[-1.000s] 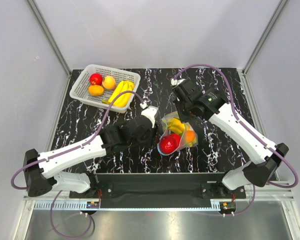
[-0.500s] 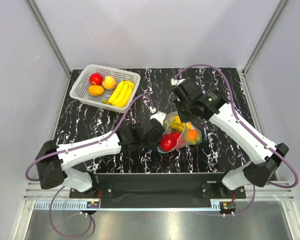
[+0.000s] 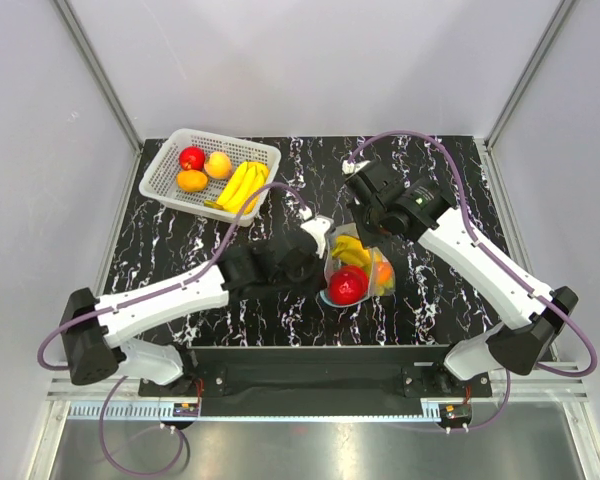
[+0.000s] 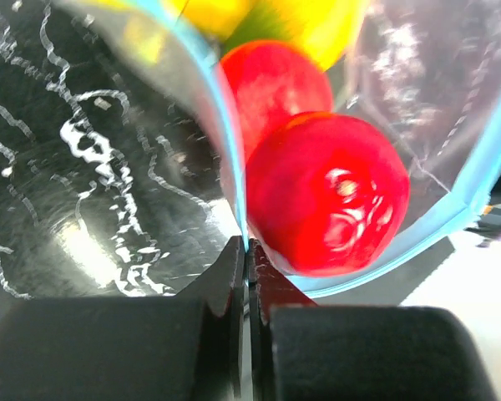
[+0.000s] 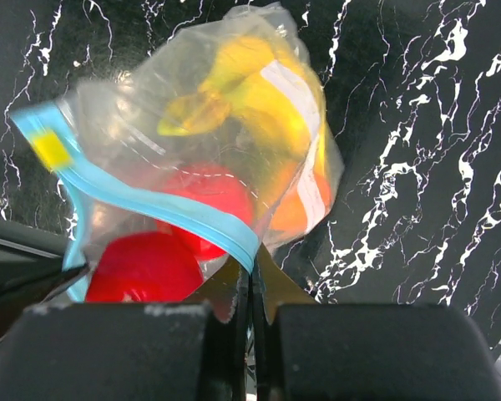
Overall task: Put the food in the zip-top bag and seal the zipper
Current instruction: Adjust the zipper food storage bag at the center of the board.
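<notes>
The clear zip-top bag [image 3: 365, 270] sits mid-table with its mouth open. Inside are a yellow banana bunch [image 5: 250, 92], an orange fruit [image 5: 288, 209] and two red apples; one apple [image 4: 330, 196] sits right at the mouth. My left gripper [image 4: 248, 251] is shut on the blue zipper [image 4: 230, 142] strip at one side of the mouth. At the other end of the zipper [image 5: 159, 196], my right gripper [image 5: 252, 266] is shut on the strip. In the top view the left gripper [image 3: 327, 268] is at the bag's left and the right gripper [image 3: 363, 238] at its far edge.
A white lattice basket [image 3: 165, 160] at the back left holds a red apple [image 3: 191, 158], a peach-coloured fruit [image 3: 218, 165], an orange fruit [image 3: 191, 180] and a banana bunch [image 3: 242, 187]. Both arms reach over the black marbled tabletop [image 3: 440, 290].
My left gripper has gone from open to shut on the bag's zipper strip. The left arm shifted along the bag's left side and the bag moved slightly. The right gripper kept its hold.
</notes>
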Controlling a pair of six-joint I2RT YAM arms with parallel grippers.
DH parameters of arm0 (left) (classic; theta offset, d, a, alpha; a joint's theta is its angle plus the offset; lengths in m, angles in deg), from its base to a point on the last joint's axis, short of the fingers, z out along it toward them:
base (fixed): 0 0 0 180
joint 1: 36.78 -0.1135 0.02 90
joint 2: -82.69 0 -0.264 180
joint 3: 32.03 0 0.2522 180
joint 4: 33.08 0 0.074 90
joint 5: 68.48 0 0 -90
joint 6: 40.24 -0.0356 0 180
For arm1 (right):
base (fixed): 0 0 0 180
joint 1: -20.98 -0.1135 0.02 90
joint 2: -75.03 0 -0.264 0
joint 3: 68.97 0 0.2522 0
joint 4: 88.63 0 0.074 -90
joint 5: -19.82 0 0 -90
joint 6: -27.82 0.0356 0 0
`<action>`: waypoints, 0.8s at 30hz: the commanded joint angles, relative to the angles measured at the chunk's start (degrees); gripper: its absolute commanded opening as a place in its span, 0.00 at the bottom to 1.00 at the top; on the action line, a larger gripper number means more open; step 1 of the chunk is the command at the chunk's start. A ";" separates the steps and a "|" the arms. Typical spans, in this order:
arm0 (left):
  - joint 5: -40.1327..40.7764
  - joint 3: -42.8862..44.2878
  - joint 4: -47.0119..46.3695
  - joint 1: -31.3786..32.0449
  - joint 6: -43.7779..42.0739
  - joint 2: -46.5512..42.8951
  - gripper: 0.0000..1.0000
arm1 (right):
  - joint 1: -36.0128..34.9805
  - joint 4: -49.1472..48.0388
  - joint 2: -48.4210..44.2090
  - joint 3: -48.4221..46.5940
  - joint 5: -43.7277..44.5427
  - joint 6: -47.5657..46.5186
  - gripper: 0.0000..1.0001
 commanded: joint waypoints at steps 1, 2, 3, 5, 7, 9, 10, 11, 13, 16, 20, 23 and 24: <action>-9.34 5.18 -4.16 -3.83 -1.40 -4.17 0.00 | 0.31 -0.05 -1.96 0.37 0.02 -0.55 0.00; -11.30 5.62 -4.78 -4.81 -1.40 -4.96 0.00 | 0.31 0.48 -1.79 0.46 -0.59 -0.63 0.00; -12.97 6.06 -5.40 -6.30 -1.31 -5.49 0.00 | 0.31 0.83 -1.70 0.55 -0.77 -0.37 0.00; -16.58 7.46 -6.28 -7.45 -1.14 -6.02 0.00 | 0.31 1.54 -1.87 0.55 -1.55 -0.20 0.00; -19.64 8.43 -6.80 -9.99 -0.44 -7.33 0.00 | 0.31 4.07 -1.27 -1.46 -1.91 -0.37 0.00; -20.54 8.17 -7.24 -11.14 -0.17 -7.51 0.00 | 0.31 4.96 -0.91 -2.60 -1.65 -0.55 0.00; -22.28 7.65 -8.03 -11.67 0.18 -8.04 0.00 | 0.31 5.58 -0.73 -3.14 -0.95 -0.37 0.00; -23.09 6.43 -8.47 -12.03 0.70 -8.30 0.00 | 0.31 6.98 -0.65 -3.58 1.06 -0.20 0.00; -24.49 4.84 -9.26 -12.99 1.06 -9.09 0.00 | 0.31 8.48 -0.47 -4.46 3.26 -0.02 0.00; -25.99 0.71 -10.58 -14.13 1.94 -10.93 0.00 | 0.31 11.20 -0.12 -4.81 6.35 0.59 0.00; -25.56 -2.99 -8.93 -15.98 1.16 -12.96 0.00 | 0.48 10.95 0.23 -5.08 7.92 1.38 0.00; -20.73 -1.68 -2.78 -16.33 -1.48 -12.88 0.00 | 0.31 9.55 0.76 -5.08 9.78 1.83 0.00; -20.29 -1.24 -1.46 -16.25 -2.01 -12.70 0.00 | 0.31 8.93 1.11 -4.90 9.17 1.65 0.00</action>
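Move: The zip-top bag, its rim already pinched in both shut grippers, has its middle about 4 cm ahead, 8 to the right and 8 below the left hand, and some 5 cm back, 2 left and 15 below the right. From the left hand, the front red fruit inside is 1 cm ahead, 5 right and 6 down, the bananas 10 ahead, 6 right and 9 down, the orange fruit 4 ahead, 13 right and 10 down. The bag's left rim stays pinched in the left gripper and is drawn up fast, about 10 cm and a little forward, the fingers tipping some 20 degrees towards pointing right; then the left hand pulls it left, away from the right hand, while sinking roughly 3 cm. The right gripper keeps its pinch, easing slightly back before drawing its rim about 3 cm right. ##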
